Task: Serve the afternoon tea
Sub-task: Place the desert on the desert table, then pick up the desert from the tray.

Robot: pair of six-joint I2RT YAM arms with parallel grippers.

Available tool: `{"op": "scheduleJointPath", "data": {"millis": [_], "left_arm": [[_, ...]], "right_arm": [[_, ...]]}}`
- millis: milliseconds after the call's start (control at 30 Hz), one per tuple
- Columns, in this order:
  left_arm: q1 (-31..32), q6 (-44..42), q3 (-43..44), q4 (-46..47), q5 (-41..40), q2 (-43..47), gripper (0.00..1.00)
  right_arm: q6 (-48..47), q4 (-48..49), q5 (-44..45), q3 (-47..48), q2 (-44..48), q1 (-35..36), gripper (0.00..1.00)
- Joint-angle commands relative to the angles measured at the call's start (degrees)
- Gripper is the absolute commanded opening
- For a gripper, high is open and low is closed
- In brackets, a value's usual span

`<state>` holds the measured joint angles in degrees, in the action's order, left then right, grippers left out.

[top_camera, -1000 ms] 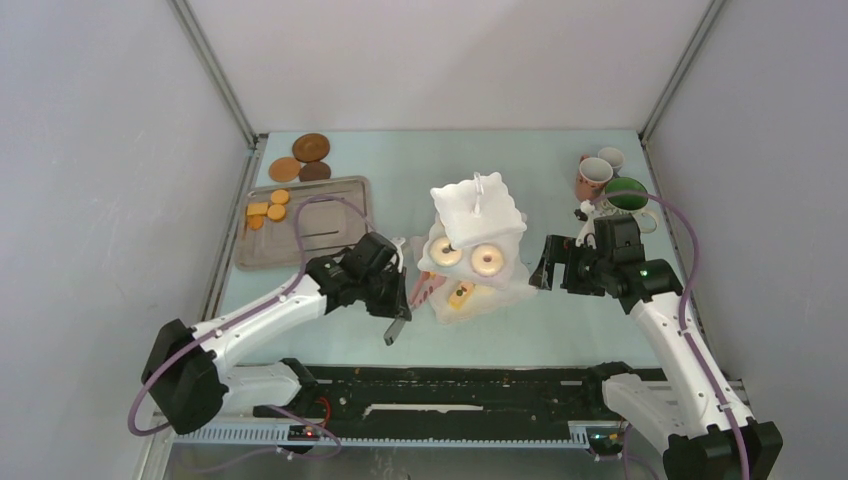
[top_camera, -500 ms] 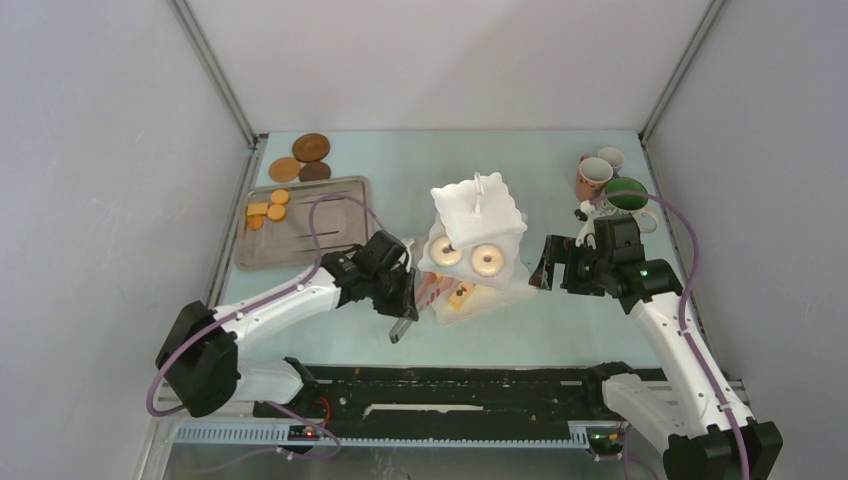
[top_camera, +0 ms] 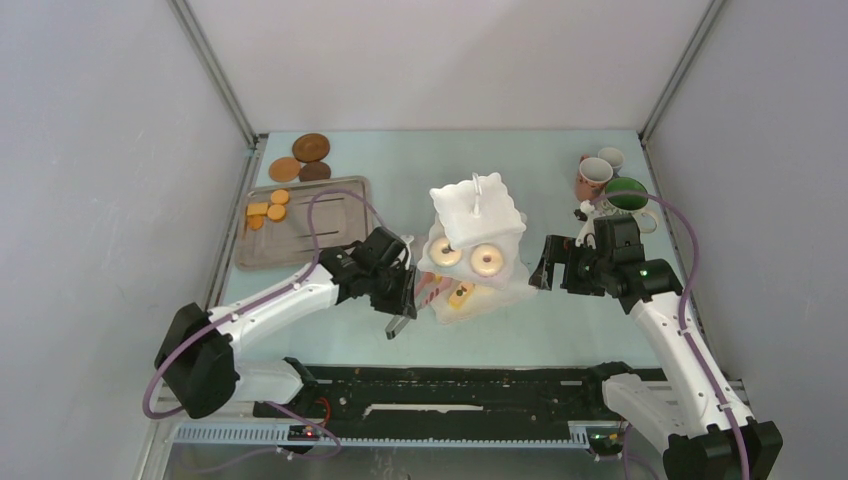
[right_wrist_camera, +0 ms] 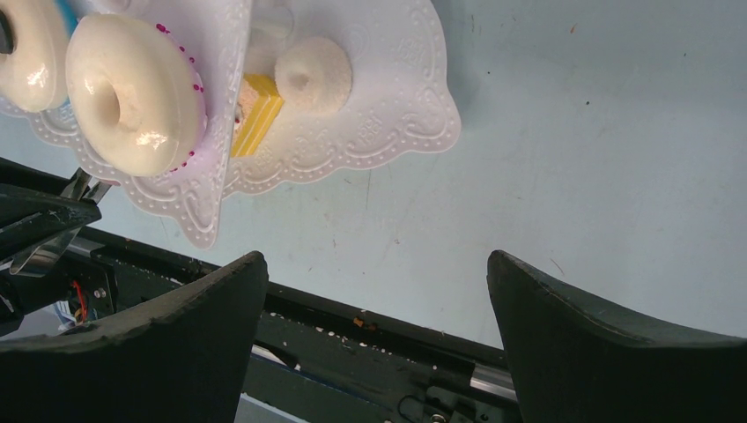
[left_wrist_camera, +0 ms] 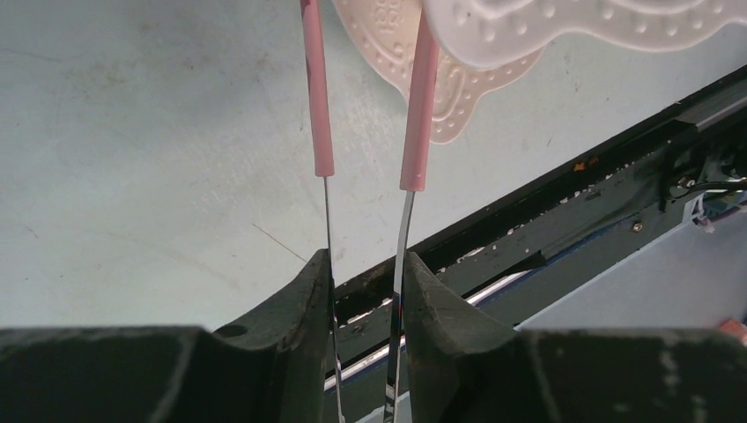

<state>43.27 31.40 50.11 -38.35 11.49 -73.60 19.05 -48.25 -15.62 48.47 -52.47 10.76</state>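
The white three-tier stand (top_camera: 475, 212) is mid-table with two donuts (top_camera: 487, 260) on its middle tier and a yellow cake (top_camera: 462, 296) on the bottom one. My left gripper (top_camera: 400, 303) is at its left side, partly open around the pink tongs (left_wrist_camera: 414, 115). The tongs' two arms are spread, each against a finger, with nothing between their tips beside the stand's edge (left_wrist_camera: 546, 26). My right gripper (top_camera: 545, 266) hangs open at the right of the stand, empty. In the right wrist view a donut (right_wrist_camera: 132, 92) and the yellow cake (right_wrist_camera: 257, 115) show.
A grey tray (top_camera: 310, 240) at the back left carries orange biscuits (top_camera: 268, 208). Three brown coasters (top_camera: 311, 147) lie behind it. The pink mug (top_camera: 592, 177), small pale mug (top_camera: 611, 158) and green-inside mug (top_camera: 627, 195) stand at the back right, behind my right arm.
My left arm has shifted a little toward the stand. Its jaws have eased apart and the tongs' arms have sprung wider. The right arm is still.
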Motion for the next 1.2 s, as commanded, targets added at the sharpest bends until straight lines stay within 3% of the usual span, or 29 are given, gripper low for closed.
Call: {"op": "scheduleJointPath", "data": {"millis": [0, 700, 967, 1167], "left_arm": [[0.21, -1.97, 2.58, -1.21, -1.48, 1.92, 0.35], [-0.76, -2.80, 2.65, -9.97, -5.98, 9.16, 0.38], [-14.92, -1.77, 3.96, -20.87, -6.56, 16.93, 0.38], [-29.80, -4.69, 11.27, -28.11, -12.76, 12.93, 0.38]], "right_arm": [[-0.14, 1.29, 0.41, -0.31, -0.09, 0.34, 0.97], [-0.23, 1.22, 0.49, -0.30, 0.36, 0.57, 0.97], [-0.15, 1.38, 0.80, -0.30, 0.71, 0.51, 0.97], [-0.01, 1.34, 0.94, -0.30, 0.63, 0.56, 0.97]]}}
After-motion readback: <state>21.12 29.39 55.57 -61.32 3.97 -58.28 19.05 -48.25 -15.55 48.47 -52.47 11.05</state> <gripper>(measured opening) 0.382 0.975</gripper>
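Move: The tongs in my left hand are done with the cake slice, which sits about 6 cm ahead and 6 cm to the right, some 6 cm lower, on the dessert stand's bottom tier. Next come the orange cakes on the tray, about 19 cm ahead, 29 cm to the left and 8 cm lower; the tray's middle is 16 cm ahead, 21 cm left. From my idle right hand, the orange cakes lie roughly 12 cm ahead and 57 cm left. With the tongs already parted, I open my left fingers only a touch more and ease up about 2 cm, drawing the pink tips off the cake slice. Then I speed up and sweep left, about 13 cm in all and some 5 cm up, away from the stand towards the tray, swinging roughly 25 degrees counter-clockwise while keeping hold of the tongs. ##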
